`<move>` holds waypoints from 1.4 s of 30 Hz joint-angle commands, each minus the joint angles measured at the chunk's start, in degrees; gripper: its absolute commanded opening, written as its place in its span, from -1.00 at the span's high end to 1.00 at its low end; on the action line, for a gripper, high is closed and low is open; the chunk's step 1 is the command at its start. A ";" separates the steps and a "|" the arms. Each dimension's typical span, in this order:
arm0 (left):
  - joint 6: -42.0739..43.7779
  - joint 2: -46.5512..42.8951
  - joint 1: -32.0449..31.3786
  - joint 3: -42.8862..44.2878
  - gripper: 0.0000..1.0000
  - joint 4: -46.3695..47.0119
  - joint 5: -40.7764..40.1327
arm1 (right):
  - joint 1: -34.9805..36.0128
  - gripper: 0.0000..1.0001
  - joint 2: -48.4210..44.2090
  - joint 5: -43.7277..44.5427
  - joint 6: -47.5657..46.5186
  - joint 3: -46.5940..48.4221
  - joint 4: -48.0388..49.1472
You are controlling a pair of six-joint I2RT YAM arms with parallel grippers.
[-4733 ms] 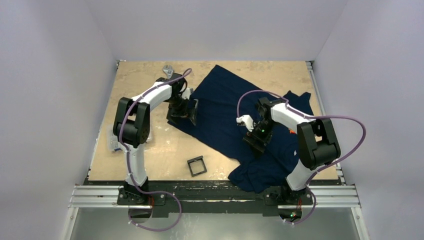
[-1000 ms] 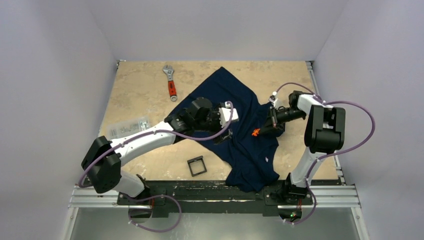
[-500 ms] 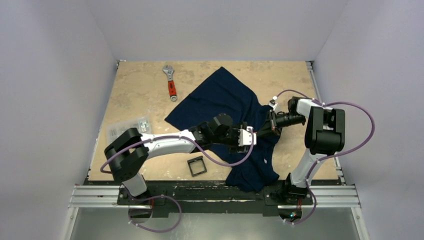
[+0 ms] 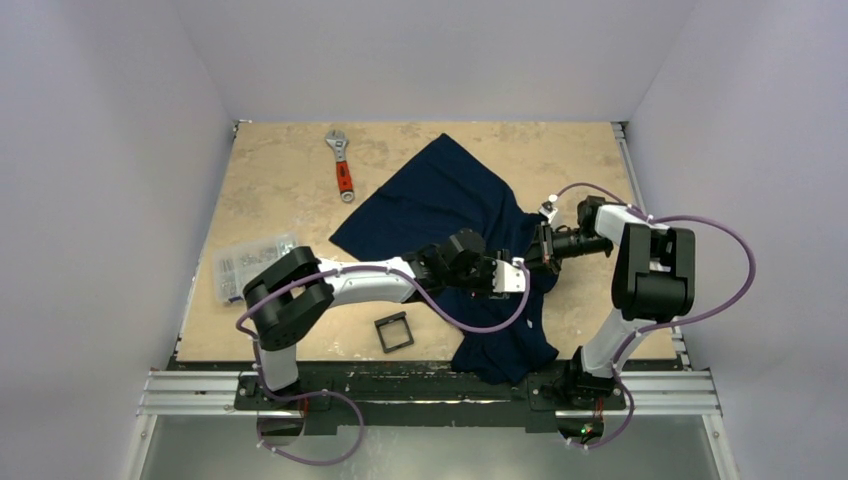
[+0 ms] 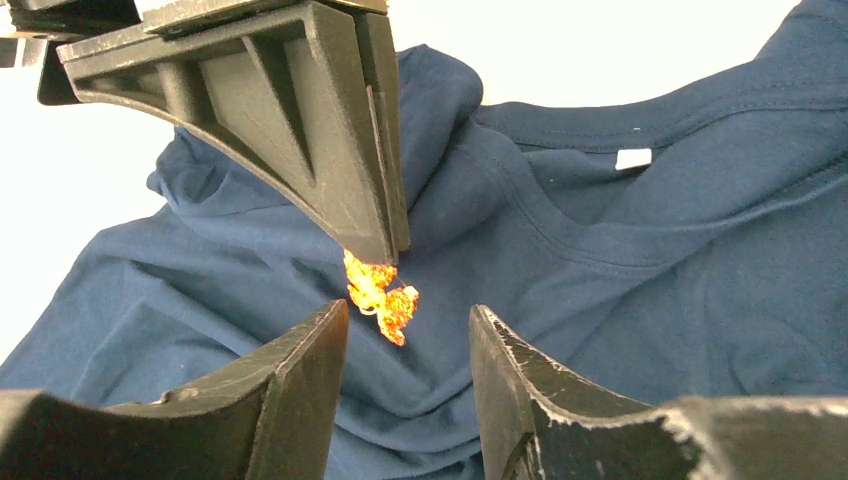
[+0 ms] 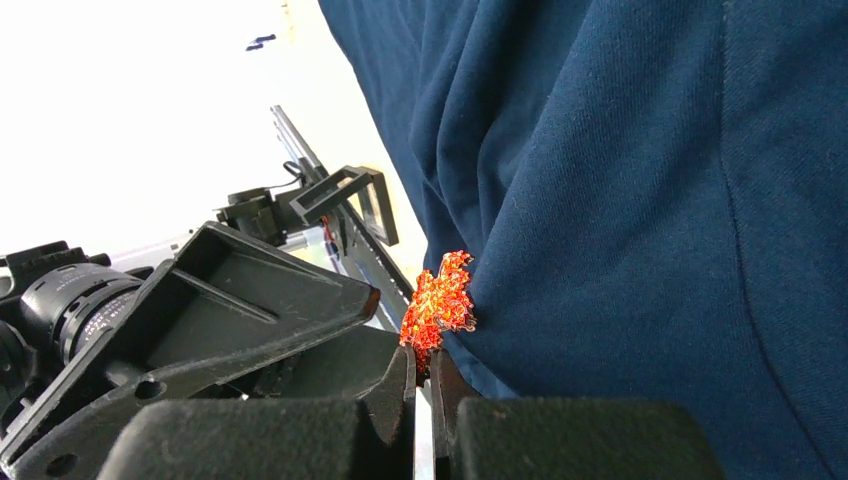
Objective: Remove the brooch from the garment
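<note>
The garment (image 4: pixel 440 195) is a navy T-shirt spread over the middle of the table, with its white label (image 5: pixel 633 158) near the collar. The brooch (image 5: pixel 382 298) is a small orange-gold ornament pinned to the cloth; it also shows in the right wrist view (image 6: pixel 438 300). My right gripper (image 6: pixel 421 365) is shut on the brooch's lower edge, and it shows in the top view (image 4: pixel 538 250). My left gripper (image 5: pixel 409 312) is open, its fingers either side of the brooch and just short of it. In the top view it (image 4: pixel 521 273) meets the right gripper; the brooch is hidden there.
A wrench with an orange-red handle (image 4: pixel 343 165) lies at the far left. A clear bag of small parts (image 4: pixel 250 258) sits at the left edge. A black square frame (image 4: pixel 393 331) lies near the front, beside the shirt's lower fold.
My left arm has swung right across the shirt, bringing its open gripper up to the right gripper. The right gripper has stayed almost still at the brooch.
</note>
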 commanded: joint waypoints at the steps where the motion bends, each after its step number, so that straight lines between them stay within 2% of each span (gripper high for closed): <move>1: 1.87 1.95 -0.80 3.41 0.09 3.18 -3.73 | -0.09 1.00 -2.94 -2.11 1.51 -0.60 0.87; 8: 2.43 3.34 -0.82 2.11 0.31 5.48 -5.38 | -0.10 1.00 -2.88 -1.50 1.85 -0.89 1.14; 13: 2.27 3.02 -0.82 2.46 0.81 4.92 -4.90 | -0.08 1.00 -2.71 -1.39 1.85 -0.76 1.05; 14: 2.19 2.80 -0.82 2.46 0.89 4.92 -4.75 | -0.12 0.97 -2.77 -1.19 1.85 -0.64 1.05; 16: 1.94 2.29 -0.82 2.40 1.00 4.80 -4.56 | -0.17 0.65 -3.15 -0.98 1.47 0.07 0.86; 17: 1.73 1.97 -0.82 2.36 1.00 4.60 -4.34 | -0.18 0.52 -3.48 -0.86 0.65 0.83 0.45; 21: 0.61 0.96 -0.74 2.38 1.00 2.66 -1.97 | -0.98 0.22 -5.08 -0.01 -7.74 6.43 -5.95; 24: -0.95 0.36 -0.47 3.26 1.00 -0.24 1.44 | -2.00 0.08 -6.53 0.12 -11.64 8.46 -8.23; 32: -9.25 1.31 3.49 11.61 1.00 -12.70 11.48 | -3.35 -0.14 -14.71 5.72 -16.47 9.92 -4.45; 36: -13.10 2.29 6.19 16.27 1.00 -17.41 17.89 | -3.35 -0.23 -23.61 7.43 -23.53 4.54 0.87; 40: -17.22 4.08 8.39 20.62 1.00 -21.08 25.42 | -3.35 -0.21 -32.18 6.47 -25.95 -1.44 6.01; 42: -17.61 4.58 8.66 21.54 1.00 -21.99 28.30 | -3.35 -0.19 -33.39 3.31 -32.36 -1.58 3.48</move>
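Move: The brooch, already pinched in the right hand's shut tips above the garment, lies some 2 cm ahead of the left fingertips, 2 cm to their right and 2 cm lower. The garment's white tag is about 10 cm back of the left hand, 1 cm to its right and 6 cm below; the black square frame is roughly 13 cm back, 23 cm to its left and 6 cm below. From the right hand point the brooch is straight out past the tips, about 2 cm left and 1 cm down. Forward and down about 2 cm, the left hand eases in and shuts its half-open fingers on the brooch while the right holds it still. Only then does the right open and let go, rising about 9 cm and drifting right as it rolls some 50 degrees; the left keeps its pinch, dips back slightly, then lifts about 6 cm. ##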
